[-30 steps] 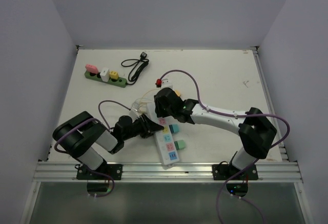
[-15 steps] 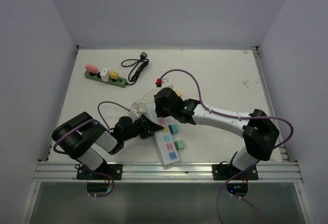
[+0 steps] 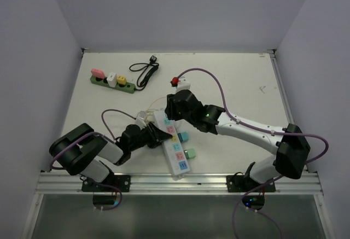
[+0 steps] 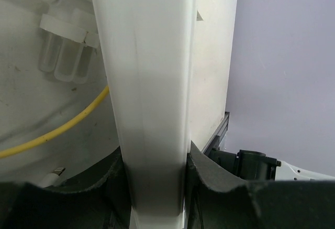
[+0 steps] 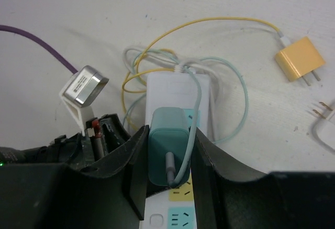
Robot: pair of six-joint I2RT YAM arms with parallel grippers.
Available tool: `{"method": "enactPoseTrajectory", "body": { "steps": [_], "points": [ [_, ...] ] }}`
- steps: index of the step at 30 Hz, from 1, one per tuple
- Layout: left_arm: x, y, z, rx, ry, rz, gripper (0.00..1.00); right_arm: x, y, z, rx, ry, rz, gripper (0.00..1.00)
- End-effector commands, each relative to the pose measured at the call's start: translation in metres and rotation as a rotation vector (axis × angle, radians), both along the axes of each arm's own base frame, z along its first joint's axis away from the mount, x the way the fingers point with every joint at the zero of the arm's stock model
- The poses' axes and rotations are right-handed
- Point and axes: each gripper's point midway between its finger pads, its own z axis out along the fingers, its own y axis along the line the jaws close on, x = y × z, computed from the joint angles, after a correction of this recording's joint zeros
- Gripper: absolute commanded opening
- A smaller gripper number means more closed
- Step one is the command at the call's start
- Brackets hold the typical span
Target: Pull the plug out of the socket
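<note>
A white socket strip (image 3: 174, 150) lies slanted on the table with pastel sockets along its top. My left gripper (image 3: 156, 135) is shut on its long sides, and the left wrist view shows the white body (image 4: 152, 108) squeezed between both fingers (image 4: 201, 171). My right gripper (image 5: 167, 134) is shut on a teal plug (image 5: 167, 148) with a pale teal cable. It holds the plug over the far end of the strip (image 5: 178, 90). The plug looks raised off the sockets, and its prongs are hidden. From above, the right gripper (image 3: 176, 108) hovers just beyond the strip's far end.
Two teal plugs (image 3: 185, 137) (image 3: 191, 153) lie right of the strip. A yellow plug (image 5: 301, 61) and tangled yellow and teal cables (image 5: 157, 64) lie past it. A green strip (image 3: 112, 83) with three plugs and a coiled black cable (image 3: 144, 72) sit at the back left.
My right arm has lifted and drawn back toward the far side with the teal plug, which uncovers the strip's far end. The left gripper keeps its hold on the strip.
</note>
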Motion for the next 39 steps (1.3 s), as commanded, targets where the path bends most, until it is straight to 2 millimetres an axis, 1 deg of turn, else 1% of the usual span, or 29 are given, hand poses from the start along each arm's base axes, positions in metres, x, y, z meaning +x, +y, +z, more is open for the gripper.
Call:
{"method": "enactPoseTrajectory", "body": {
  "steps": [1, 2, 4, 5, 6, 7, 8, 9, 10, 11, 12, 13, 14, 15, 16, 18, 19, 20, 22, 23, 24, 26, 27, 28, 29, 30, 31, 34, 39],
  "points": [
    [-0.001, 0.021, -0.025, 0.153, -0.025, 0.020, 0.00, 0.030, -0.026, 0.036, 0.058, -0.088, -0.100, 0.00],
    [-0.001, 0.018, -0.020, 0.146, -0.043, 0.003, 0.00, 0.036, -0.028, 0.037, 0.072, -0.079, -0.104, 0.00],
    [-0.001, 0.008, -0.002, 0.114, -0.108, -0.057, 0.00, 0.056, -0.042, 0.038, 0.094, -0.069, -0.141, 0.00],
    [-0.001, 0.005, 0.004, 0.102, -0.132, -0.078, 0.00, 0.068, -0.053, 0.040, 0.095, -0.074, -0.175, 0.00],
    [-0.004, -0.001, 0.013, 0.080, -0.156, -0.115, 0.00, 0.076, -0.058, 0.041, 0.084, -0.084, -0.186, 0.00],
    [-0.004, -0.003, 0.024, 0.064, -0.198, -0.133, 0.00, 0.083, -0.063, 0.034, 0.062, -0.077, -0.199, 0.00],
    [-0.005, -0.005, 0.030, 0.052, -0.219, -0.145, 0.00, 0.096, -0.073, 0.036, 0.052, -0.082, -0.233, 0.00],
    [-0.007, -0.007, 0.036, 0.043, -0.245, -0.173, 0.00, 0.102, -0.079, 0.033, 0.034, -0.077, -0.247, 0.00],
    [-0.008, -0.009, 0.047, 0.026, -0.280, -0.182, 0.00, 0.107, -0.084, 0.030, 0.031, -0.070, -0.255, 0.00],
    [-0.008, -0.010, 0.053, 0.021, -0.298, -0.190, 0.00, 0.118, -0.095, 0.019, 0.015, -0.052, -0.284, 0.00],
    [-0.009, -0.010, 0.056, 0.022, -0.306, -0.197, 0.00, 0.122, -0.100, 0.014, 0.011, -0.044, -0.296, 0.00],
    [-0.010, -0.010, 0.065, 0.012, -0.339, -0.203, 0.00, 0.126, -0.103, 0.009, 0.011, -0.034, -0.305, 0.00],
    [-0.009, -0.009, 0.067, 0.014, -0.347, -0.198, 0.00, 0.129, -0.109, -0.006, -0.001, -0.001, -0.308, 0.00],
    [-0.007, -0.007, 0.066, 0.034, -0.346, -0.193, 0.00, 0.130, -0.111, -0.014, -0.006, 0.018, -0.306, 0.00],
    [-0.007, -0.007, 0.072, 0.030, -0.366, -0.191, 0.00, 0.132, -0.113, -0.021, -0.006, 0.033, -0.304, 0.00],
    [-0.006, -0.007, 0.075, 0.035, -0.380, -0.193, 0.00, 0.129, -0.117, -0.043, -0.014, 0.089, -0.300, 0.06],
    [-0.006, -0.007, 0.079, 0.032, -0.390, -0.191, 0.00, 0.129, -0.117, -0.048, -0.005, 0.097, -0.299, 0.08],
    [-0.005, -0.007, 0.080, 0.032, -0.398, -0.193, 0.00, 0.126, -0.123, -0.061, -0.009, 0.122, -0.306, 0.14],
    [-0.005, -0.008, 0.083, 0.028, -0.408, -0.201, 0.00, 0.125, -0.123, -0.072, 0.016, 0.149, -0.308, 0.20],
    [-0.005, -0.008, 0.083, 0.026, -0.414, -0.202, 0.00, 0.123, -0.129, -0.081, 0.010, 0.169, -0.319, 0.24],
    [-0.006, -0.009, 0.085, 0.022, -0.422, -0.213, 0.00, 0.122, -0.130, -0.088, 0.011, 0.188, -0.321, 0.27],
    [-0.007, -0.009, 0.086, 0.019, -0.425, -0.219, 0.00, 0.122, -0.135, -0.095, 0.011, 0.204, -0.330, 0.32],
    [-0.008, -0.010, 0.087, 0.018, -0.432, -0.227, 0.00, 0.122, -0.136, -0.098, 0.011, 0.213, -0.331, 0.39],
    [-0.008, -0.010, 0.087, 0.018, -0.434, -0.232, 0.00, 0.121, -0.137, -0.100, 0.012, 0.227, -0.332, 0.43],
    [-0.008, -0.010, 0.087, 0.018, -0.438, -0.234, 0.00, 0.121, -0.139, -0.100, 0.013, 0.230, -0.335, 0.48],
    [-0.009, -0.011, 0.089, 0.016, -0.446, -0.244, 0.00, 0.121, -0.140, -0.099, 0.016, 0.230, -0.334, 0.54],
    [-0.010, -0.012, 0.089, 0.014, -0.449, -0.251, 0.00, 0.121, -0.141, -0.093, 0.022, 0.220, -0.330, 0.59],
    [-0.008, -0.013, 0.091, 0.018, -0.454, -0.262, 0.00, 0.117, -0.143, -0.086, 0.024, 0.206, -0.320, 0.68],
    [-0.004, -0.013, 0.085, 0.021, -0.424, -0.261, 0.00, 0.099, -0.144, -0.067, 0.064, 0.180, -0.285, 0.76]
  ]
}}
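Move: The right hand still holds the freed teal plug above the power strip, whose middle is about 6 cm back, 2 cm right and 9 cm below. Its clear table spot lies some 12 cm ahead, 14 cm right and 12 cm down; the yellow plug is roughly 14 cm ahead, 9 cm right, the white plug 9 cm ahead, 17 cm right. The left hand grips the strip, its middle 2 cm back and 2 cm right. Right hand carries the teal plug 18 cm forward-right, lowers and releases it; left lifts the strip 5 cm. ##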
